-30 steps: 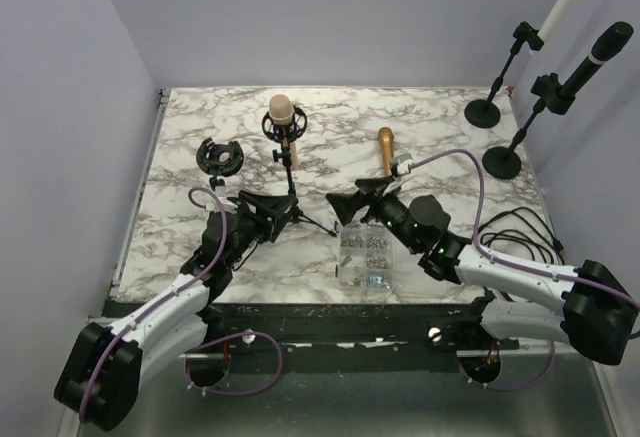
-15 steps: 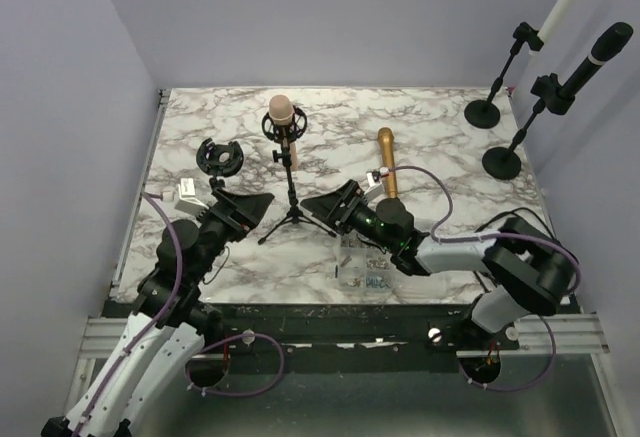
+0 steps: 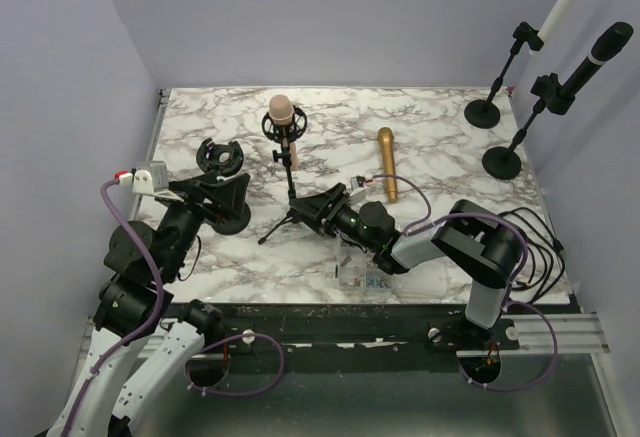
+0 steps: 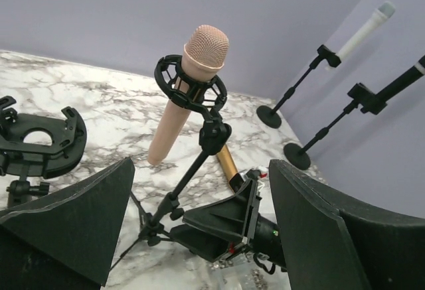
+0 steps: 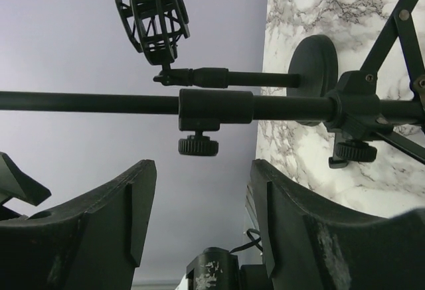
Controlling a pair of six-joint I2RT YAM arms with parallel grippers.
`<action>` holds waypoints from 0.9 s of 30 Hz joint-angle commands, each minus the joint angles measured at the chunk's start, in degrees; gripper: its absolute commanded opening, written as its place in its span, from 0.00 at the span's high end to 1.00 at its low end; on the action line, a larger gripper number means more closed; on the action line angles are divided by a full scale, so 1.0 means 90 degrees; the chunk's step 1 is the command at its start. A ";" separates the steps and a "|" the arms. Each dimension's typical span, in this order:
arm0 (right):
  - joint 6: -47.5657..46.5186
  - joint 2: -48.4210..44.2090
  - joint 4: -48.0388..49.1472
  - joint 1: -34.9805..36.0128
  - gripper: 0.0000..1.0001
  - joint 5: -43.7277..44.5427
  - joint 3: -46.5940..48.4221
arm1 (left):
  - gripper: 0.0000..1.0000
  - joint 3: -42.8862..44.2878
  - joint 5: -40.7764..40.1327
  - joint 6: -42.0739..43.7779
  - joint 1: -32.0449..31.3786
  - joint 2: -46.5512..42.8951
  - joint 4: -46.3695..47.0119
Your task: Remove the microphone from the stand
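Observation:
A pink microphone [image 3: 283, 112] sits upright in a black shock mount on a black tripod stand [image 3: 292, 192] at the table's middle. In the left wrist view the microphone [image 4: 194, 81] and the stand's pole [image 4: 189, 180] lie ahead, between my fingers but well apart from them. My left gripper [image 3: 228, 195] is open and empty, left of the stand. My right gripper [image 3: 312, 207] is open and empty, low beside the tripod's base on its right. In the right wrist view the stand's pole [image 5: 133, 102] runs across just beyond the open fingertips [image 5: 143, 190], untouched.
An empty shock mount [image 3: 220, 156] on a round-base stand is at the left. A gold microphone [image 3: 386, 162] lies on the marble. A clear plastic box [image 3: 365, 262] is near the front edge. Two tall stands hold a white microphone [image 3: 565, 2] and a black microphone [image 3: 600, 52] at the far right.
My left gripper has drawn back to the left, away from the tripod. My right gripper has moved left along the table, close to the tripod's base. The microphone has not moved.

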 commanded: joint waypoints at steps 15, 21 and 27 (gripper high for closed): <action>-0.0235 0.0172 -0.0845 0.0086 0.64 0.0618 0.0586 | 0.15 -0.0488 -0.0005 0.0949 0.0032 -0.0085 -0.0034; -0.0467 0.0111 -0.1390 0.0090 0.84 0.0600 0.0730 | 0.15 -0.0528 0.0007 0.0954 0.0032 -0.0080 -0.0019; -0.1318 -0.0284 -0.4065 0.0156 0.99 0.1016 0.1386 | 0.15 -0.0539 -0.0003 0.0978 0.0035 -0.0055 -0.0027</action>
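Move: Just off the right fingertips, about 3 cm ahead and 2 cm to the left at fingertip height, is the clamp knob on the tripod stand's pole. The pink microphone's middle is some 5 cm beyond the knob and 12 cm above it; the empty stand is about 12 cm left of the knob and 4 cm farther out. The parts box lies some 15 cm right of the hand, 7 cm back and 14 cm down. From the left hand the knob is roughly 7 cm ahead, 9 cm right and 22 cm below. Easing forward and to the left by about 3 cm, the right hand brings its level fingertips up to the clamp knob on the pole and closes them from well open until they pinch the knob from both sides, with only a slight wrist roll near the end. The left hand, open and empty, sinks about 4 cm and stops, rolling some 10 degrees. ##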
